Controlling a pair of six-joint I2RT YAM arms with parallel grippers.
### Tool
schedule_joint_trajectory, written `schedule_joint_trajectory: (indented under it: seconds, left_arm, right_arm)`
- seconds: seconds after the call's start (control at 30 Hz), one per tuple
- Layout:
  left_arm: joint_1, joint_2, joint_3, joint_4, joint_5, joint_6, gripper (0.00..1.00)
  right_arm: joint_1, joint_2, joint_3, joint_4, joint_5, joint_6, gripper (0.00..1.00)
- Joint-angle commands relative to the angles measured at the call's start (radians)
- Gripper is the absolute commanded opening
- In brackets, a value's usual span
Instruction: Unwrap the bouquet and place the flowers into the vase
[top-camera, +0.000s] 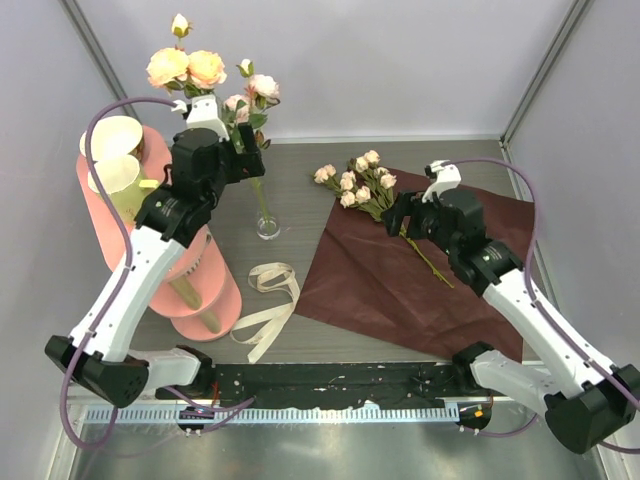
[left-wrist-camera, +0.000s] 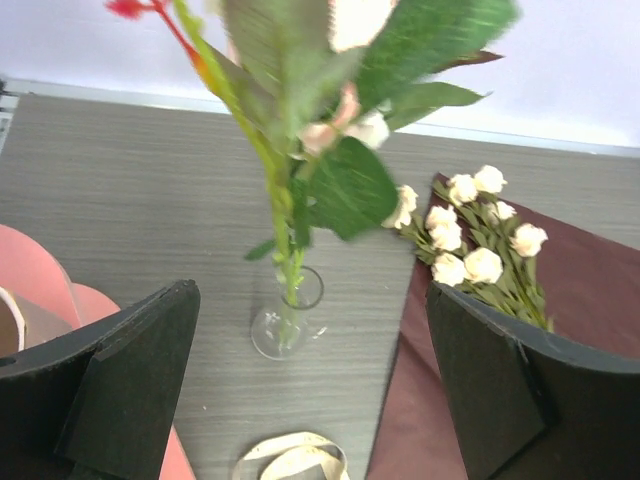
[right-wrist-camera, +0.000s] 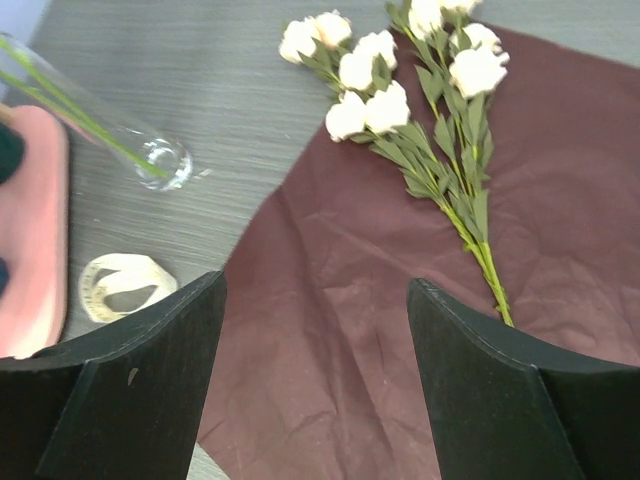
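Observation:
The narrow glass vase (top-camera: 267, 226) (left-wrist-camera: 287, 318) stands on the grey table with a sprig of peach roses (top-camera: 190, 68) upright in it. My left gripper (top-camera: 248, 150) (left-wrist-camera: 312, 292) hovers above the vase, open wide, its fingers well apart from the green stem (left-wrist-camera: 285, 200). The dark red paper (top-camera: 400, 280) (right-wrist-camera: 340, 340) lies spread flat. A sprig of pale flowers (top-camera: 358, 184) (right-wrist-camera: 400, 100) rests on its far corner. My right gripper (top-camera: 395, 212) (right-wrist-camera: 315, 283) is open over the paper, just short of those flowers, holding nothing.
The cream ribbon (top-camera: 268, 300) (right-wrist-camera: 120, 285) lies loose on the table in front of the vase. A pink tiered stand (top-camera: 190, 270) with cream cups (top-camera: 112, 150) fills the left side. White walls close in the back and both sides.

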Motion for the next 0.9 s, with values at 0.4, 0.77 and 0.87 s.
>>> schedule_joint_trajectory:
  seconds: [0.4, 0.77, 0.87]
  left_arm:
    - [0.004, -0.066, 0.144, -0.22, 0.381, -0.051, 1.0]
    - [0.004, -0.193, -0.001, -0.007, 0.861, -0.183, 1.0]
    - [0.004, -0.212, -0.041, 0.038, 0.933, -0.226, 1.0]
  right_arm:
    - [-0.011, 0.302, 0.092, -0.058, 0.359, 0.005, 0.71]
    - [-0.109, 0.601, 0.135, -0.015, 0.352, -0.178, 0.39]
    - [-0.111, 0.65, 0.141, 0.01, 0.348, -0.248, 0.43]
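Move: From the right hand, the bare stems of the flowers still lying on the wrapping are some 9 cm ahead, 9 cm to its right and 23 cm below. Their blossoms are about 25 cm ahead and 4 cm left. The vase stands roughly 12 cm ahead and 28 cm left. For the left hand, those stems lie about 36 cm right, 2 cm ahead and 35 cm below; the vase is some 5 cm ahead, 1 cm left. Swoop the right gripper down nearly 20 cm onto the bare stems, also going about 8 cm right and 7 cm forward; pitch the fingers down and roll its left side under, narrowing them to roughly half their gap and leaving them open just above the stems. Meanwhile draw the open left gripper back and right, away from the vase, rising slightly and swinging clockwise some 40 degrees. ##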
